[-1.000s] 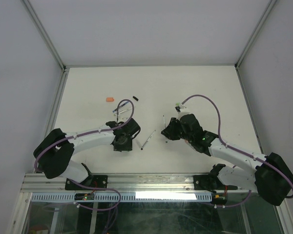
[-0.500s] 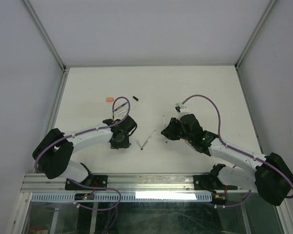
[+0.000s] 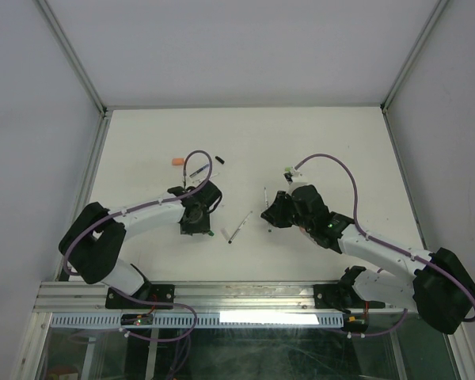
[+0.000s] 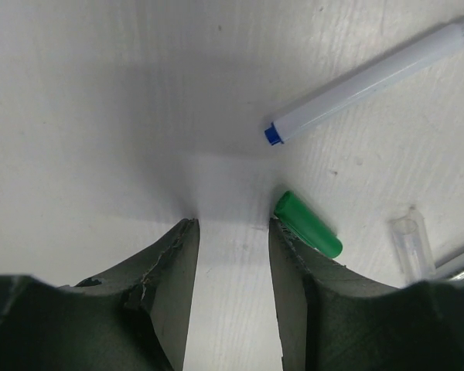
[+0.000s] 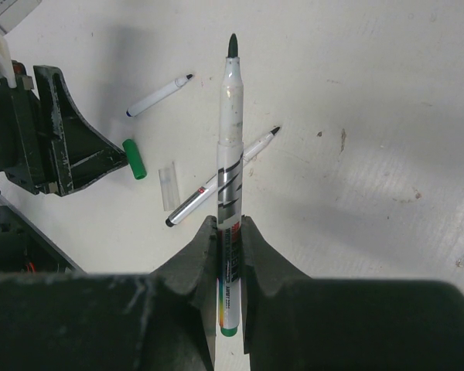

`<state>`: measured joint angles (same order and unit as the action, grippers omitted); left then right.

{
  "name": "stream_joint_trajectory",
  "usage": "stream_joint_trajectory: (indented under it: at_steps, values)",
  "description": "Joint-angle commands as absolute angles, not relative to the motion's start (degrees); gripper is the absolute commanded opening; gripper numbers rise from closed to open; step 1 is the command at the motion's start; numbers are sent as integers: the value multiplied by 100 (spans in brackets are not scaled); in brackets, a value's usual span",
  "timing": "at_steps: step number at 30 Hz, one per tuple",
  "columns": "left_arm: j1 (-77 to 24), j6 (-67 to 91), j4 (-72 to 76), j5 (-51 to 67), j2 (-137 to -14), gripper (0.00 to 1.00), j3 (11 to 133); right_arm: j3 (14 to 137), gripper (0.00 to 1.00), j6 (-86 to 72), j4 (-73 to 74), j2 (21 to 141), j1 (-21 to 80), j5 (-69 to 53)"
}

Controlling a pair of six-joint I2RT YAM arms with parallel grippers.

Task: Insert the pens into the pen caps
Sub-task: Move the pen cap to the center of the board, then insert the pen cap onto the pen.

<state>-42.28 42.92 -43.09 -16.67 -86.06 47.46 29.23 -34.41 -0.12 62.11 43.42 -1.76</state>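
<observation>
My right gripper point(image 5: 230, 228) is shut on a white pen point(image 5: 230, 116) with a dark green tip, held above the table and pointing away from the wrist. My left gripper point(image 4: 232, 228) is open and close over the table, with only bare table between its fingers. A green pen cap point(image 4: 308, 224) lies just outside its right finger. A white pen point(image 4: 371, 77) with a blue end lies beyond, and a clear cap point(image 4: 412, 246) to the right. In the top view the left gripper point(image 3: 196, 222) points down at the table and the right gripper point(image 3: 271, 212) points left toward it, with a loose pen point(image 3: 239, 227) between them.
An orange cap point(image 3: 176, 162) and a black cap point(image 3: 219, 158) lie farther back on the white table point(image 3: 324, 134). A silver pen point(image 5: 220, 178) lies under the held pen. Walls enclose the table on the left, right and back.
My left gripper has moved a little away from the near edge, staying open. The right arm and its pen have not moved.
</observation>
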Motion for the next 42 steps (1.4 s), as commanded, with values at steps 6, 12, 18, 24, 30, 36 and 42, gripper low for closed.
stream_joint_trajectory:
  at_steps: [6, 12, 18, 24, 30, 36, 42]
  values:
    - [-4180, 4009, -3916, -1842, -8950, 42, 5220, 2975, 0, -3441, -137, 5977, 4324, -79]
    - [-4169, 4107, -4212, -2115, -8622, 41, 5310, 2959, 0, -3445, -138, 5941, 4324, -45]
    - [-4178, 4152, -4217, -1846, -8419, 43, 5615, 2971, 0, -3432, -166, 6002, 4324, -74]
    - [-4232, 4139, -4056, -1597, -8659, 44, 5634, 2989, 0, -3430, -191, 6023, 4325, -105]
    - [-4286, 4183, -3897, -1452, -8824, 45, 5594, 2946, 0, -3410, -144, 5964, 4325, -62]
    - [-4359, 4201, -3843, -1399, -8987, 45, 5585, 2945, 0, -3419, -155, 5959, 4332, -78]
    - [-4394, 4227, -3841, -1398, -9116, 44, 5482, 2909, 0, -3419, -151, 5926, 4324, -68]
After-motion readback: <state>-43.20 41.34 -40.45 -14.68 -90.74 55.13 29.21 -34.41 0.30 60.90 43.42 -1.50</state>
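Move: The green pen cap lies right beside the left hand's right finger, about 3 cm to the right of the point between the fingers, level with it in reach and some 1 cm lower. The blue-ended pen's middle is about 7 cm ahead and 5 cm right; the clear cap is some 8 cm right and 1 cm back, with the black-ended pen 13 cm right and 2 cm ahead. From the right hand, the green cap is about 19 cm left, 3 cm back and 9 cm below. Fingers still about half open, the left hand slides on low and forward about 2 cm and a little right, its right finger against the green cap, then lifts some 3 cm while swinging forward and right over the cap. From there it sinks about 2 cm and eases further right, ending about 4 cm right and 3 cm forward of its start, with the cap showing between the open fingers and the hand still above it; the right hand keeps its pen pinched nearly still. ##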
